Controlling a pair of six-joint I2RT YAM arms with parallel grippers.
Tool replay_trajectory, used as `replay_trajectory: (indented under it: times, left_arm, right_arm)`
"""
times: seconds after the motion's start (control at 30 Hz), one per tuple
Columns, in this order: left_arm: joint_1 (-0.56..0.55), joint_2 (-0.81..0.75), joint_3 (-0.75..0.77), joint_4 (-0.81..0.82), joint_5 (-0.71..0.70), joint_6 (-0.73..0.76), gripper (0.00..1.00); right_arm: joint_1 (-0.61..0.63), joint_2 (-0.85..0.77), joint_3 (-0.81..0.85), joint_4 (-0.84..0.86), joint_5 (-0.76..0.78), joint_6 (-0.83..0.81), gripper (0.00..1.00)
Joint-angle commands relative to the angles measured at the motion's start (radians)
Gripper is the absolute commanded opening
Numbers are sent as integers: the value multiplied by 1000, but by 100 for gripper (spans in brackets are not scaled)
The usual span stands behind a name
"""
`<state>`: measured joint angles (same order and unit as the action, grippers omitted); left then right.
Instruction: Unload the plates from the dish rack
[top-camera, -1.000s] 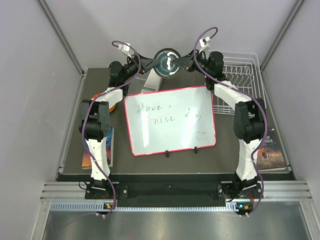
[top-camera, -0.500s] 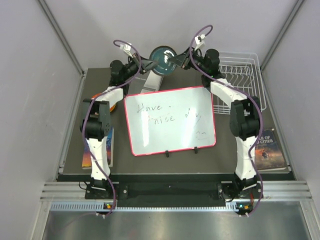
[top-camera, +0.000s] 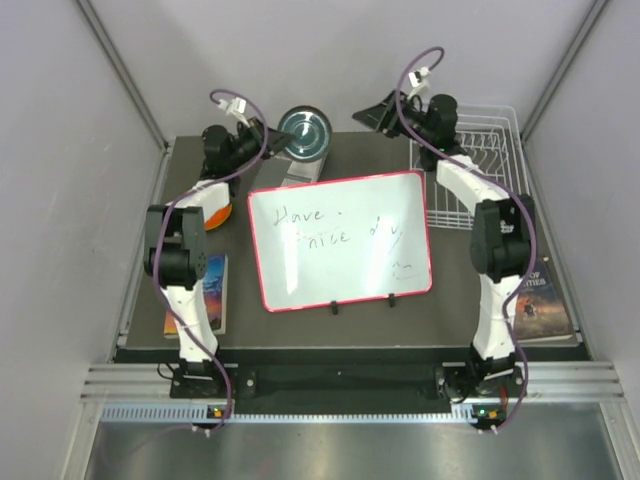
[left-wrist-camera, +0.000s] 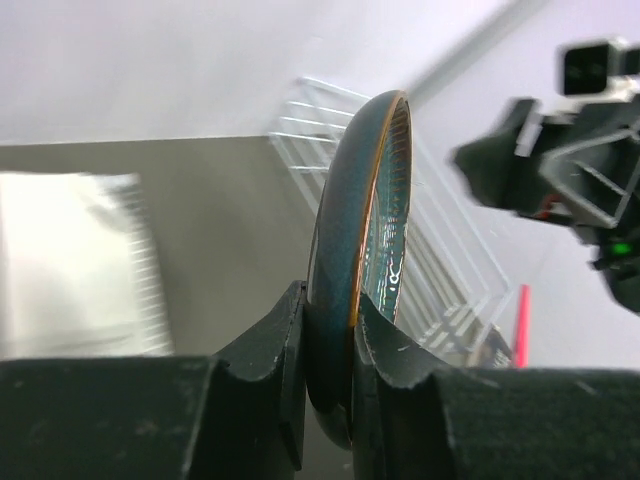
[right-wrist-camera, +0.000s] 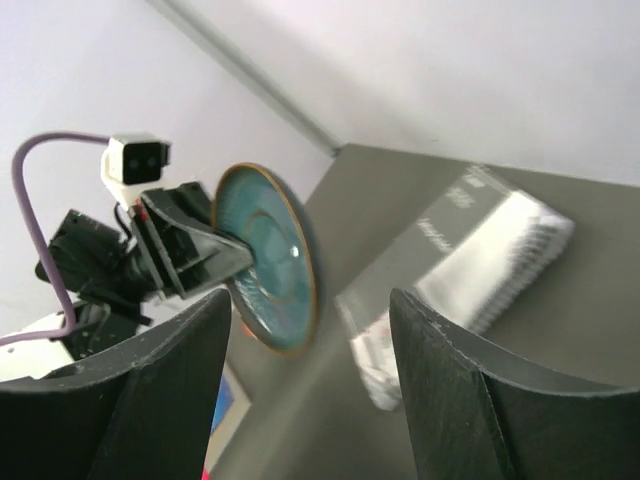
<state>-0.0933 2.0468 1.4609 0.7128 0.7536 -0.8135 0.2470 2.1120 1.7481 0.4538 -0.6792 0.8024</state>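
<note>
My left gripper (left-wrist-camera: 328, 310) is shut on the lower rim of a dark teal plate (left-wrist-camera: 365, 200), which stands on edge between the fingers. From above, that plate (top-camera: 305, 132) hangs over the table's back left, with the left gripper (top-camera: 272, 137) just left of it. My right gripper (top-camera: 368, 112) is open and empty, apart from the plate and off to its right. In the right wrist view the plate (right-wrist-camera: 265, 255) shows beyond the spread right gripper (right-wrist-camera: 310, 300). The white wire dish rack (top-camera: 480, 150) sits at the back right. An orange plate (top-camera: 215, 212) lies by the left arm.
A pink-framed whiteboard (top-camera: 340, 240) fills the table's middle. A book (top-camera: 205, 290) lies at the left and another book (top-camera: 540, 295) at the right front. A pale flat packet (top-camera: 290, 170) lies below the held plate. Walls close in on both sides.
The left gripper shut on the teal plate and carried it left. The right gripper opened, let go of the plate and drew back to the right.
</note>
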Motion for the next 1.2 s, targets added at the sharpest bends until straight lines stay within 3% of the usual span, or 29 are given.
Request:
replay_trajectory:
  times: [0.0,0.4,0.8,1.17]
  left_arm:
    - [87,-134,-66,37,-36,54,0]
    - [345,-276,-330,20,-106,90,0]
    - [518,-275,-481,20,-145,77,0]
    - [557,-226,-530,-13,-165,109,0]
  right_arm:
    - [-104,-147,-65,6,27,-89,65]
    - [-239,-336,-427,31,53,-134,65]
    - [-238,-414,-455,-47,47,-210,65]
    - [-238,-425,-450,-90,70,-236,66]
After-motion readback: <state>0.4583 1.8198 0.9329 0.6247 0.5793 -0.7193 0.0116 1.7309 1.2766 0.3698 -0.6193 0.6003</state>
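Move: The left hand holds the teal plate by its rim; the orange plate on the stack lies about 28 cm to its left, nearly level fore and aft, some 25 cm below. At about table height, the Jane Eyre book is some 28 cm back and 29 cm left, the setup guide some 17 cm ahead and straight out, and the whiteboard about 10 cm back and 17 cm right. From the right hand the orange plate is about 52 cm left, 1 cm ahead and 29 cm below. Still pinching the teal plate's rim, the left hand swings it about 30 cm left towards the orange plate, sinking some 12 cm on the way and drawing back a little. The wrist turns roughly 40 degrees counter-clockwise and tips downward. The empty right hand, fingers staying open, goes right towards the dish rack and drifts slightly back, turning clockwise. ##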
